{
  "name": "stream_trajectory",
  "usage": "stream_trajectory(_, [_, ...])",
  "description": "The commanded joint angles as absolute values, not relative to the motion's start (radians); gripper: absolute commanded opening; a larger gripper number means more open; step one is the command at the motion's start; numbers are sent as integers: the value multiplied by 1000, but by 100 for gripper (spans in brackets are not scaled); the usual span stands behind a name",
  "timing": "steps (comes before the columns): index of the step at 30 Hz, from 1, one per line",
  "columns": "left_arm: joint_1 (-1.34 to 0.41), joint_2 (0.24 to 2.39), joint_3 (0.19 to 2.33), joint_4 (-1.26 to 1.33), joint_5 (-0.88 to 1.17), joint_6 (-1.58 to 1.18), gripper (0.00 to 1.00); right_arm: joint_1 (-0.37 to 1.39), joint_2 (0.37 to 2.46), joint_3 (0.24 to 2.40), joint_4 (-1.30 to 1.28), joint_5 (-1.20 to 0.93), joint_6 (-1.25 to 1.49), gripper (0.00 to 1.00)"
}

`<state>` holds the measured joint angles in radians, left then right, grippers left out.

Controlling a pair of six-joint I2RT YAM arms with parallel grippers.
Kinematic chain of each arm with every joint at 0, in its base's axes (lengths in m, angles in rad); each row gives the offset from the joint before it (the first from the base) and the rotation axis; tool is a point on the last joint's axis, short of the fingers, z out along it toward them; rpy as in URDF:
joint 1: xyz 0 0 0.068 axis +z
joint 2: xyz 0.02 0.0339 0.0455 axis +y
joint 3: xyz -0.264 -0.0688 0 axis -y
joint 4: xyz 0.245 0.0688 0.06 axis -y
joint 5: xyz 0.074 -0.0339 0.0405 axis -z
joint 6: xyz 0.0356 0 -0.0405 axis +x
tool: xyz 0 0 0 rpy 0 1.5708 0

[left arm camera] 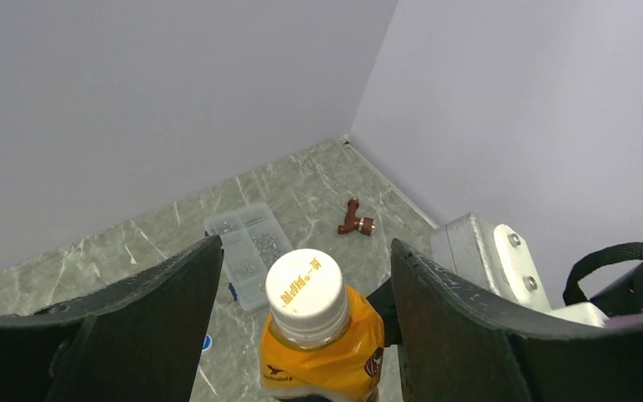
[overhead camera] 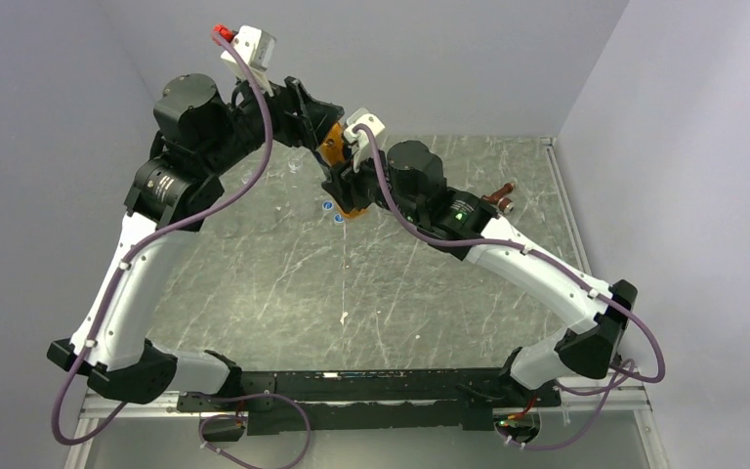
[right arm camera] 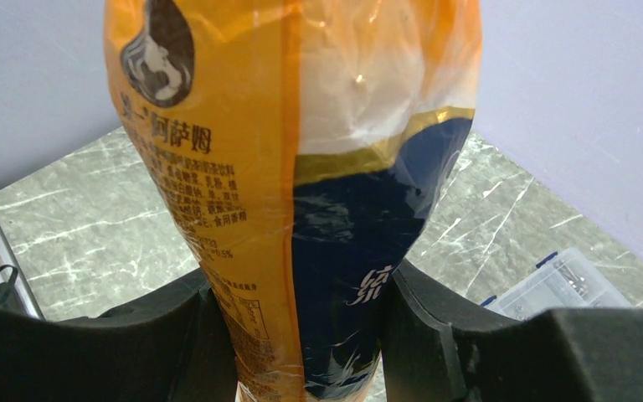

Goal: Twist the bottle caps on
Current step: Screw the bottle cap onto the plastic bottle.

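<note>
My right gripper (right arm camera: 301, 335) is shut on the lower body of an orange bottle (right arm camera: 259, 167) with a dark blue label band and holds it upright above the table. A white cap (left arm camera: 304, 285) sits on the bottle's (left arm camera: 322, 347) neck. The left gripper (left arm camera: 306, 247) hangs over the top, open, one jaw on each side of the cap with a gap on both sides. In the top view both grippers meet at the bottle (overhead camera: 333, 145) at the back centre. Two small blue bottle caps (overhead camera: 328, 206) lie on the table just left of it.
A flat clear plastic box (left arm camera: 247, 243) with small parts lies on the grey marble table (overhead camera: 283, 283) beyond the bottle. A small brown piece (overhead camera: 500, 198) lies at the back right. Walls close the table at the back and on both sides.
</note>
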<state>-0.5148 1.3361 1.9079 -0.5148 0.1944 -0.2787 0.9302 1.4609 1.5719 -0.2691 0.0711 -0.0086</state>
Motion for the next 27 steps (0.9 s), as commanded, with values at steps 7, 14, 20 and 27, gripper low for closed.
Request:
stream_trajectory(7, [-523,1353,1892,-419,203,-311,70,942,1475,1631,-239,104,-30,0])
stream_trajectory(14, [-523,1364,1891,-416,217,-315,54,942,1477,1631,-241,104,-30,0])
stream_trajectory(20, [-523,1366,1891,-424,225,-315,21,942,1478,1632,-245,96,-32,0])
stream_trajectory(27, [-523,1357,1891,-445,331,-314,0,908,1436,1614,-268,-163,-72,0])
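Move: The white cap, already on the bottle's mouth, stands between the left hand's open fingers, about 1 cm ahead, 1 cm right and 1 cm below. The held bottle's middle is some 11 cm below that hand, 1 cm back and 3 cm right. The loose blue caps lie roughly 27 cm ahead, 2 cm left and 50 cm below. From the right hand, the white cap is about 13 cm up, 2 cm ahead and 2 cm left. Forward and to the right, sinking slightly, the left hand slides its open fingers about 1.5 cm farther around the white cap. It then stays nearly in place while the fingers close from both sides and pinch the cap, with no real wrist turn. The right hand keeps its grip on the bottle beneath, almost still. ##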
